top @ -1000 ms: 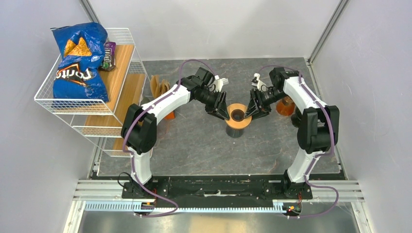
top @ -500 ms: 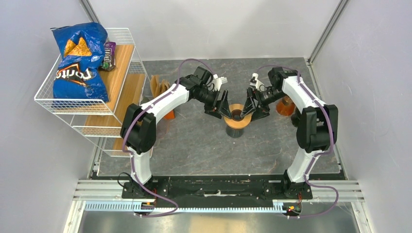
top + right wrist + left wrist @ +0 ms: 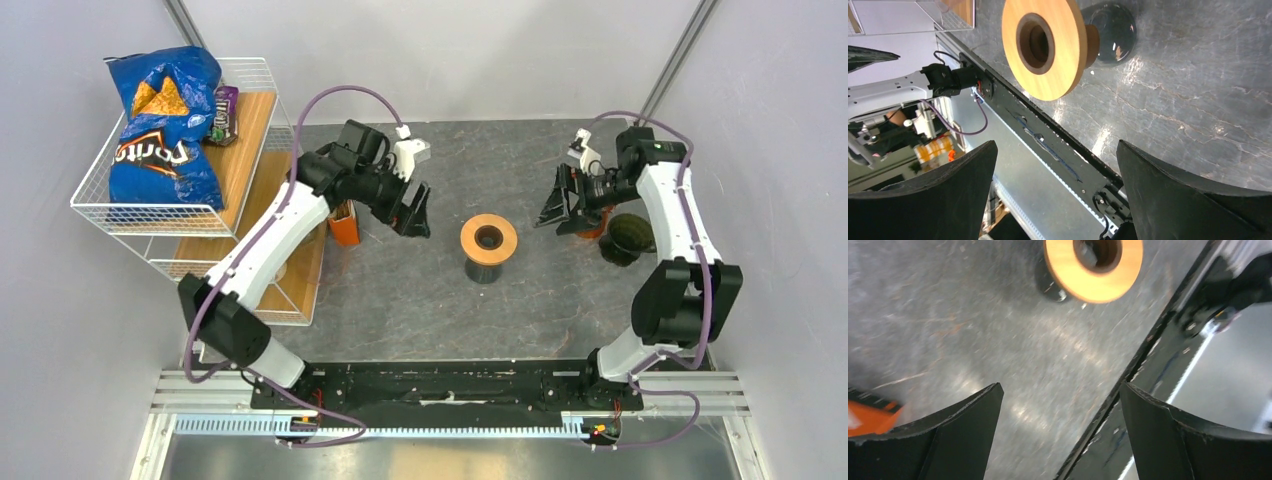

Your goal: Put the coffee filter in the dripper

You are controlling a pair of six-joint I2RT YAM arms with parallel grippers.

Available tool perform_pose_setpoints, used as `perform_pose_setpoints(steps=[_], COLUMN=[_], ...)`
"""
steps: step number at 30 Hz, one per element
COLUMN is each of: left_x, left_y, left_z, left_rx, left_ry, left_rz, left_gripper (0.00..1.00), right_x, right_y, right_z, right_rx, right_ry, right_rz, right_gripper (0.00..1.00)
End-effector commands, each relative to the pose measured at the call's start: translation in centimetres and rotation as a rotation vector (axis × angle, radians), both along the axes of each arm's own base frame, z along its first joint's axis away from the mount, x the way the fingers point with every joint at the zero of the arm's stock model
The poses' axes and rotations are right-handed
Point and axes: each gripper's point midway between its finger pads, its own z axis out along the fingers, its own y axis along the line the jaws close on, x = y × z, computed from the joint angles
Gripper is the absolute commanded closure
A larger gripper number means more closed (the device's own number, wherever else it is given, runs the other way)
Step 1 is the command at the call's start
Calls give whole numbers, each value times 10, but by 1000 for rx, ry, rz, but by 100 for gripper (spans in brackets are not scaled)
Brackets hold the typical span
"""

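The dripper (image 3: 472, 237) is a round wooden ring with a dark centre hole on a dark glass base, standing mid-table. It shows in the left wrist view (image 3: 1068, 275) and the right wrist view (image 3: 1058, 55). Nothing shows inside it. My left gripper (image 3: 412, 210) is open and empty, well left of the dripper. My right gripper (image 3: 556, 208) is open and empty, to its right. An orange holder (image 3: 345, 230) stands by the shelf under my left arm; the brown paper filters are hidden behind the arm. Both wrist views show wide jaws, left (image 3: 1059, 386) and right (image 3: 1056, 142).
A white wire shelf (image 3: 150, 215) with wooden boards holds a blue chip bag (image 3: 160, 140) at the left. An orange object (image 3: 590, 222) and a dark round object (image 3: 627, 237) sit on the table beside my right gripper. The black base rail (image 3: 450, 385) runs along the near edge.
Both grippers were close on either side of the dripper; now the left has swung back to the left and the right back to the right. Both stay open.
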Motion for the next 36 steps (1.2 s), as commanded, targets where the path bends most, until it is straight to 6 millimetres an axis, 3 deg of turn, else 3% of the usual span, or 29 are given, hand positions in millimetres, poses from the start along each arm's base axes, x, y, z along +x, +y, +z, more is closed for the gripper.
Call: perform_pose_setpoints(steps=[1,6,8,13,21,30,36], left_x=[-19,-23,-26,-33,-70,-65,-58], left_y=[65,126,142,177,180,166,167], left_z=[-11,-11,-8,-13,-60,-96,-124], left_rx=[399,755,842,1006,972,949,991], left_ry=[-221,-353,-413,-492,-344,-316,-331], left_rz=[-203,-164,-142,-75,-110,-77,-84], left_gripper=[6,9,4,7,23,23,33], right_x=[-3,0,-2,-2,1,2,1], right_y=[-1,-2,-3,-3,-3,-4,-5], right_z=[42,58,56,49,48,46,47], right_rx=[-20,-35,-48,-48,-46,-51,-57], right_ry=[-139,-195,-193,-167,-163,-157,-158], right_rz=[-5,-68,-72,-69,-60,-55,-51], right_gripper=[3,3,3,3,3,3,3])
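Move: The coffee filter, the clear cone on the low shelf, lies some 20 cm left of the left hand, about 2 cm nearer the base and roughly 16 cm below it. The cream cup stands some 5 cm farther left of the filter; the orange bin is about 14 cm left of the left hand, 6 cm ahead and 17 cm down. The dripper on its glass is 13 cm to that hand's right, level fore and aft, 8 cm lower. From the right hand the filter is about 40 cm left, 2 cm back, 13 cm down. Towards the coffee filter on the low shelf the empty left hand swings some 18 cm left, away from the dripper, drawing back about 7 cm and then sinking, 11 cm in all. On the way its wrist rolls nearly 60 degrees until the fingers point almost straight down, and they narrow by about a quarter, still open and touching nothing. The right hand rises a few centimetres beside the dripper, fingers wide open. ##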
